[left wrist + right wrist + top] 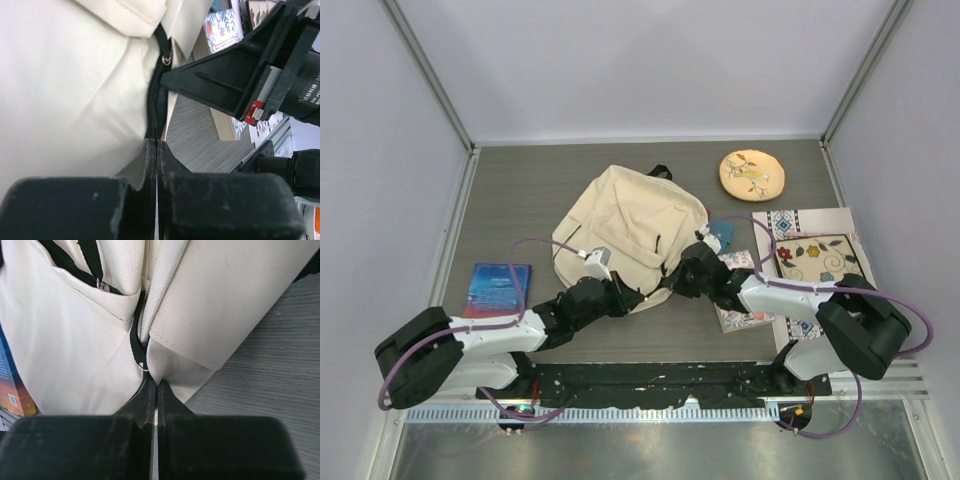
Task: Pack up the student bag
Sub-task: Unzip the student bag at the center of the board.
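Note:
The student bag (625,225), a cream fabric backpack with black straps, lies in the middle of the table. My left gripper (632,296) is at its near edge, and my right gripper (672,280) meets it from the right. In the left wrist view the bag (75,75) fills the left side; my left gripper (157,143) is shut on its black zipper edge (156,100), with the right gripper's body (225,75) close above. In the right wrist view my right gripper (156,383) is shut on a fold of the bag (65,350) beside a black zipper pull (137,347).
A blue book (500,288) lies left of the bag. A patterned book (745,318) sits under my right arm. A floral mat (815,258) is at the right and a round tan embroidered disc (752,174) at the back right. Walls enclose the table.

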### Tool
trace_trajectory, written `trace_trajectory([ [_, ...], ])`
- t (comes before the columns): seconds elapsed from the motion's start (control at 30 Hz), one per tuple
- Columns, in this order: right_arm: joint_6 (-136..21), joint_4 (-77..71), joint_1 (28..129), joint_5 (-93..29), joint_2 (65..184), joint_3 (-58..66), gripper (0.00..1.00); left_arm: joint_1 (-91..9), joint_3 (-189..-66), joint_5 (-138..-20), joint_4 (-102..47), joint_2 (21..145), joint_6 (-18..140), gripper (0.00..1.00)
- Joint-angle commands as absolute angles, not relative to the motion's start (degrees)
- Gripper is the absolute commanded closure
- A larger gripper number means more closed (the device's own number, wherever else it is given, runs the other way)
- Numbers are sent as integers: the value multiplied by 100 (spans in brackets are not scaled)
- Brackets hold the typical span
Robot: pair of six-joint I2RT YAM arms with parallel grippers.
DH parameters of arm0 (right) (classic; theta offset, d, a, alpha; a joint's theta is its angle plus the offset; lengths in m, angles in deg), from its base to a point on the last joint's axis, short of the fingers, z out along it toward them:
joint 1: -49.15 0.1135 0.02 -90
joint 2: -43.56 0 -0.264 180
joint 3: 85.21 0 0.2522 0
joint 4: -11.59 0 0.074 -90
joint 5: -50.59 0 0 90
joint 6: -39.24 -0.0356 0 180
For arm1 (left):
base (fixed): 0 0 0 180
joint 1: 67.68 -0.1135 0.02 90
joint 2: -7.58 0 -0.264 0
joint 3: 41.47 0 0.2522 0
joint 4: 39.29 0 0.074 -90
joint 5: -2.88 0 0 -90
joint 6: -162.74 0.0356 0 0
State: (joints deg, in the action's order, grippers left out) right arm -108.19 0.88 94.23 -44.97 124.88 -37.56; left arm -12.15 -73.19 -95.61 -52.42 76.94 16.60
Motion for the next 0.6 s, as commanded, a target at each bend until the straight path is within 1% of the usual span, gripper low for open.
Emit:
trace_trajectory([
  [0.0, -10631, 4, 9353, -5593, 12065, -3700, 99, -1143, -7404, -9933, -4032, 6921, 1501, 100],
  [0.03, -10639, -41, 9353, -5663, 12004, -3630, 99, -1134, -7509, -10038, -3394, 6771, 1456, 100],
  [0.1, -10648, -181, 9353, -5856, 11968, -3569, 99, -1143, -7615, -10407, -2697, 6332, 1307, 100],
  [0.13, -10657, -182, 9336, -5927, 11950, -3499, 99, -1143, -7711, -10521, -2006, 6182, 1280, 100],
  [0.2, -10674, -331, 9336, -5997, 11924, -3445, 99, -1143, -7790, -10845, -1404, 5727, 1219, 100],
  [0.33, -10701, -340, 9336, -6050, 12003, -3226, 99, -1169, -8054, -11409, -69, 5215, 1096, 100],
  [0.43, -10579, -463, 9336, -6120, 12099, -2963, 99, -1196, -8379, -11455, 521, 5214, 1069, 100],
  [0.57, -10254, -498, 9336, -6077, 12161, -2594, 99, -1196, -8468, -11077, 541, 5337, 1095, 100],
])
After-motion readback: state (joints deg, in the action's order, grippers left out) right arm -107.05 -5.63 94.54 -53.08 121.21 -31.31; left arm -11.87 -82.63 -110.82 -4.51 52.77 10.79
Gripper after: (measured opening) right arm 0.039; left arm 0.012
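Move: The left fingers hold the zipper pull at the student bag's near edge, and the bag's left corner, along the zip's way, lies some 21 cm to their left, 7 cm farther out and about 4 cm lower. The bag's middle is about 17 cm ahead of that hand and 4 cm left. The right hand has the bag's edge pinched, with the zipper pull roughly 6 cm to its left and 3 cm nearer the base; the floral book lies about 19 cm right of the right hand and 3 cm back. With its fingers still shut on the zipper pull, the left hand draws it left along the bag's near edge for about 9 cm, rising some 3 cm on the way and turning roughly 15 degrees counter-clockwise while its left side lifts. The right hand keeps its pinch on the bag's edge near the zip's right end as the counter-hold, rising about 4 cm and easing some 3 cm forward, away from the left hand, with its fingertips swinging slightly up. ##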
